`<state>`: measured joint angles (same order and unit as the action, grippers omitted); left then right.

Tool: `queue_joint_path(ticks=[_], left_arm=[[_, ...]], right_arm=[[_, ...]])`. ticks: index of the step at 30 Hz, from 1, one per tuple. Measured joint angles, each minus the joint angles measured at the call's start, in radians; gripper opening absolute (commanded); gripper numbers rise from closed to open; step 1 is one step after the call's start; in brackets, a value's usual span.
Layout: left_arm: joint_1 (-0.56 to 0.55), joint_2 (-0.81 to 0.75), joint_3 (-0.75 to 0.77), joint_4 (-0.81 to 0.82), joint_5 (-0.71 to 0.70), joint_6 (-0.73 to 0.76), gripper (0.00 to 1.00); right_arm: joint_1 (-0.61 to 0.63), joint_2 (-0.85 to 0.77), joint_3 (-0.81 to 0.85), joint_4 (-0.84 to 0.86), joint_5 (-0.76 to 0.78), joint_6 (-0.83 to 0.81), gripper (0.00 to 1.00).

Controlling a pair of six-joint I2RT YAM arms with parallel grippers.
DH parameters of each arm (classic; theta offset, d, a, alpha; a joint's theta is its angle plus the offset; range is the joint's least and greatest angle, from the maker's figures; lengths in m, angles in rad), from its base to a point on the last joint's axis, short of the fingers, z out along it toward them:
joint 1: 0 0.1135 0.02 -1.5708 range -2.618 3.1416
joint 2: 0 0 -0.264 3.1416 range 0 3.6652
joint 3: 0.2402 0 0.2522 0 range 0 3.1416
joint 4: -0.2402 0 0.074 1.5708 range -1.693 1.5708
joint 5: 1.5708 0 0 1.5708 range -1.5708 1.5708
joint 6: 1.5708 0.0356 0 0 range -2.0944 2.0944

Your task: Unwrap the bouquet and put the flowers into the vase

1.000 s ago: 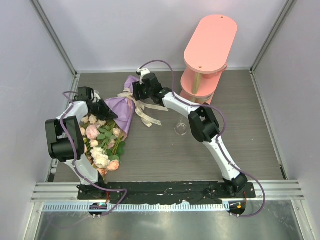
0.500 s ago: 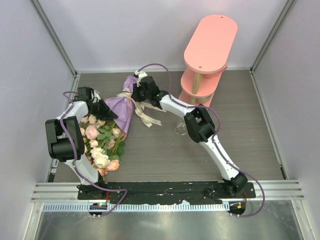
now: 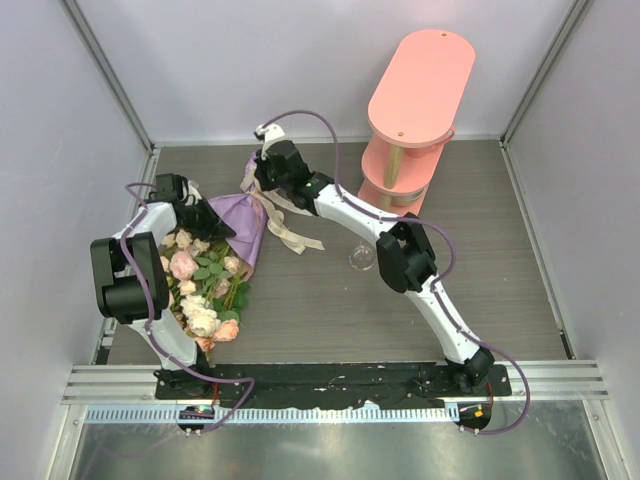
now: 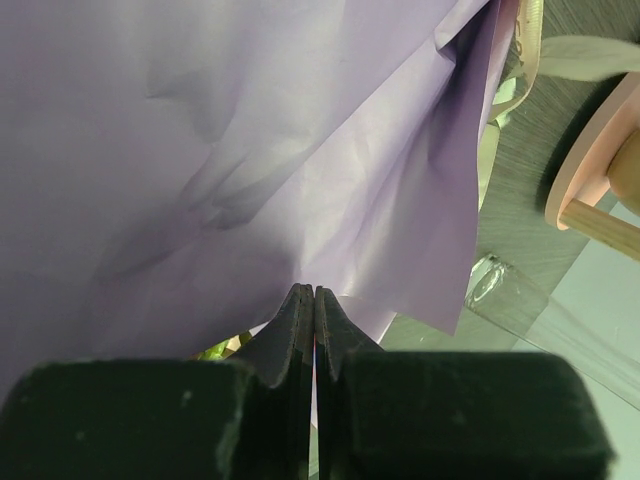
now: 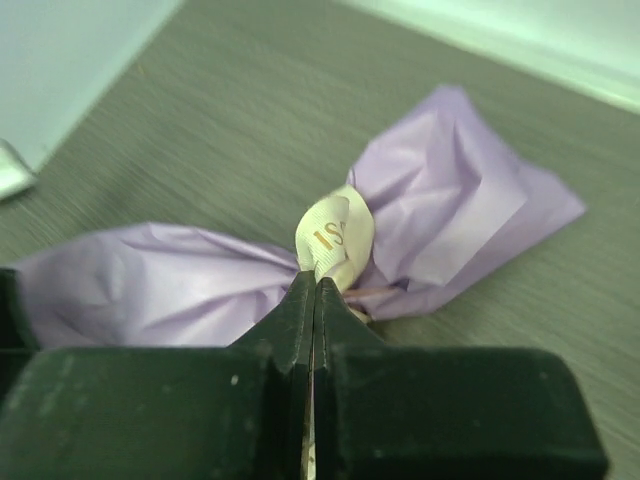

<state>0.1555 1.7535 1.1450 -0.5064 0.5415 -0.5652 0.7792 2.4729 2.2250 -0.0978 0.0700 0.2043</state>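
Observation:
The bouquet lies on the left of the table, its roses toward the near edge and its purple paper cone toward the back. My left gripper is shut on an edge of that paper, which fills the left wrist view ahead of its closed tips. My right gripper is shut on the cream ribbon at the tied neck of the cone. Loose ribbon tails trail across the table. The clear vase stands mid-table beside the right arm.
A pink tiered shelf stands at the back right, its base close to the right arm's elbow. Grey walls with metal rails enclose the table on three sides. The vase and the shelf edge show at the right of the left wrist view.
My right gripper has closed on the ribbon and shifted back and left along the cone's neck. The left arm and the bouquet have stayed in place.

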Motion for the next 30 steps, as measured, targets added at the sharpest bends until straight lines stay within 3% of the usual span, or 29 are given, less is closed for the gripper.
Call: queue_joint_path(ticks=[16, 20, 25, 30], left_arm=[[0.000, 0.000, 0.000, 0.000, -0.006, 0.001, 0.03], [0.000, 0.000, 0.000, 0.000, -0.006, 0.001, 0.10], [0.000, -0.008, -0.008, 0.015, 0.018, -0.002, 0.30], [0.000, -0.063, -0.044, 0.073, 0.083, -0.027, 0.30]], right_arm=[[0.092, -0.126, 0.100, 0.134, 0.123, -0.066, 0.01], [0.098, -0.198, 0.095, 0.135, 0.220, -0.090, 0.01], [0.095, -0.389, -0.105, 0.183, 0.397, -0.107, 0.01], [0.087, -0.472, -0.285, 0.269, 0.518, -0.129, 0.05]])
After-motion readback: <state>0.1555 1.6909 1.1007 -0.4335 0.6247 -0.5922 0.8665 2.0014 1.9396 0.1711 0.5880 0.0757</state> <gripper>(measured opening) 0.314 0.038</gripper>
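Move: Below the right hand, whose shut fingers already hold the ribbon, the knot at the wrapper's waist lies some 8 cm down, about 3 cm ahead and 2 cm left. The wrapper's gathered tail is roughly 8 cm ahead and 1 cm left of that hand; the loose ribbon ends lie some 12 cm back and 6 cm right. From the left hand, the knot is about 12 cm ahead and 7 cm right, nearly level; the flower heads lie roughly 13 cm back and 7 cm left. Hauling the pinched ribbon up and away from the wrapper, the right hand climbs about 24 cm, edging left at first, then swinging some 12 cm right as its fingers tip upward and turn about 25 degrees clockwise; it sinks slightly at the end, still gripping. Only late does the left hand part its shut fingers about a third and lift some 2 cm off the purple paper. ##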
